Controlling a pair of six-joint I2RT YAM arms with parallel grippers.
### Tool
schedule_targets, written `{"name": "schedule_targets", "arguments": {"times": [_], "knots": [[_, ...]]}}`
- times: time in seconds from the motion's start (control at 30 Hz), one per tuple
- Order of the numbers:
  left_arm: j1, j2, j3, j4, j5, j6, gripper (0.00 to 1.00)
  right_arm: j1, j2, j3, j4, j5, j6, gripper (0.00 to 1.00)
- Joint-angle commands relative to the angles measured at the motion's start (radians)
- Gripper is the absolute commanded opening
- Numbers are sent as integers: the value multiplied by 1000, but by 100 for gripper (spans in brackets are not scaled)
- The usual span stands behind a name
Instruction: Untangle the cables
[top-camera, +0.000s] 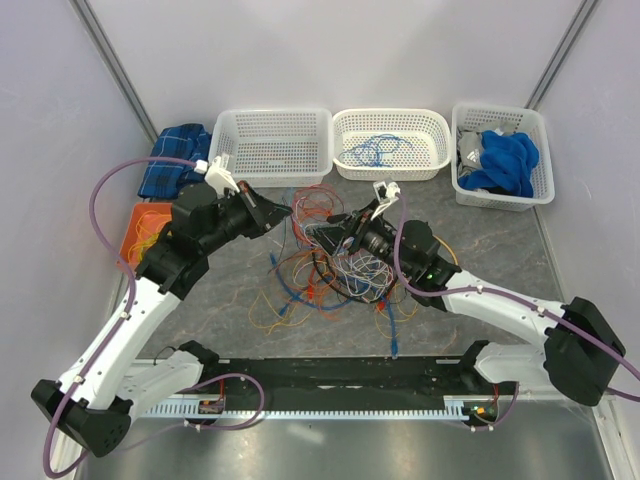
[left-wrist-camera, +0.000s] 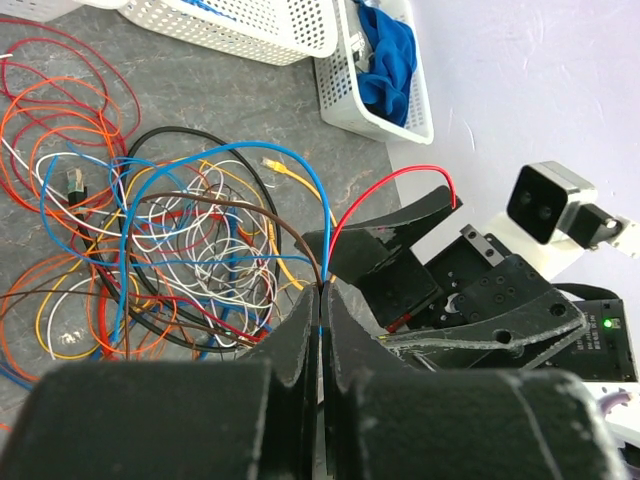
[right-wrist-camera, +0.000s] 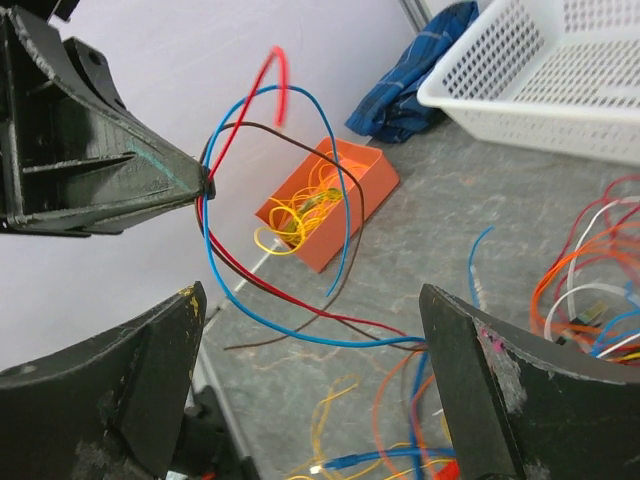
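Note:
The cables lie as a jumble of thin red, orange, blue, white and yellow wires with a black loop in the middle of the grey table. My left gripper hovers at the jumble's upper left edge. It is shut on a blue, a brown and a red wire, which arch up from the pile. My right gripper faces it from the right, high over the pile. Its jaws stand wide open with nothing between them. The lifted wire loops hang in front of them.
Three white baskets line the back: one empty, one holding a blue cable, one with blue cloth. An orange box of yellow wire sits at the left, with a plaid cloth behind it. A black rail runs along the near edge.

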Motion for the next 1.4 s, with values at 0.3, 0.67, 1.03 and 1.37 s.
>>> {"name": "schedule_targets", "arguments": {"times": [0.3,0.67,1.03,1.37], "knots": [[-2,48,92,-13,91,70,2,2,-33,50,-13,-228,-284,93],[-2,41,97,-16,93,74,2,2,17,96,-36,-236,-275,26],[-2,2,51,-90,-133,30,73,2,-88,183,-241,46,-299,0],[1,-116,-111,-183,-404,-130,100,-119,-16,432,-424,350,-273,0]]}}
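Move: The blue cable strand to take hangs from the left fingertips, about 2 cm back and 2 cm left of the right hand, at its height; from the left hand it is some 3 cm back, 3 cm right and 4 cm below. From the right hand, the tangled pile's middle lies roughly 3 cm back, 5 cm right and 26 cm down; the oval basket is 25 cm ahead and 14 cm right, the rectangular basket 25 cm ahead and 12 cm left, both some 22 cm below. Ease the open right gripper back and left about 3 cm, tipping its fingers up, and close it on the blue cable just below the left gripper, which drifts a centimetre right, still gripping. Then open the left gripper wide, let go, and swing it left and down about 6 cm; carry the pinched cable up, forward and right some 12 cm, turning the right wrist clockwise. ##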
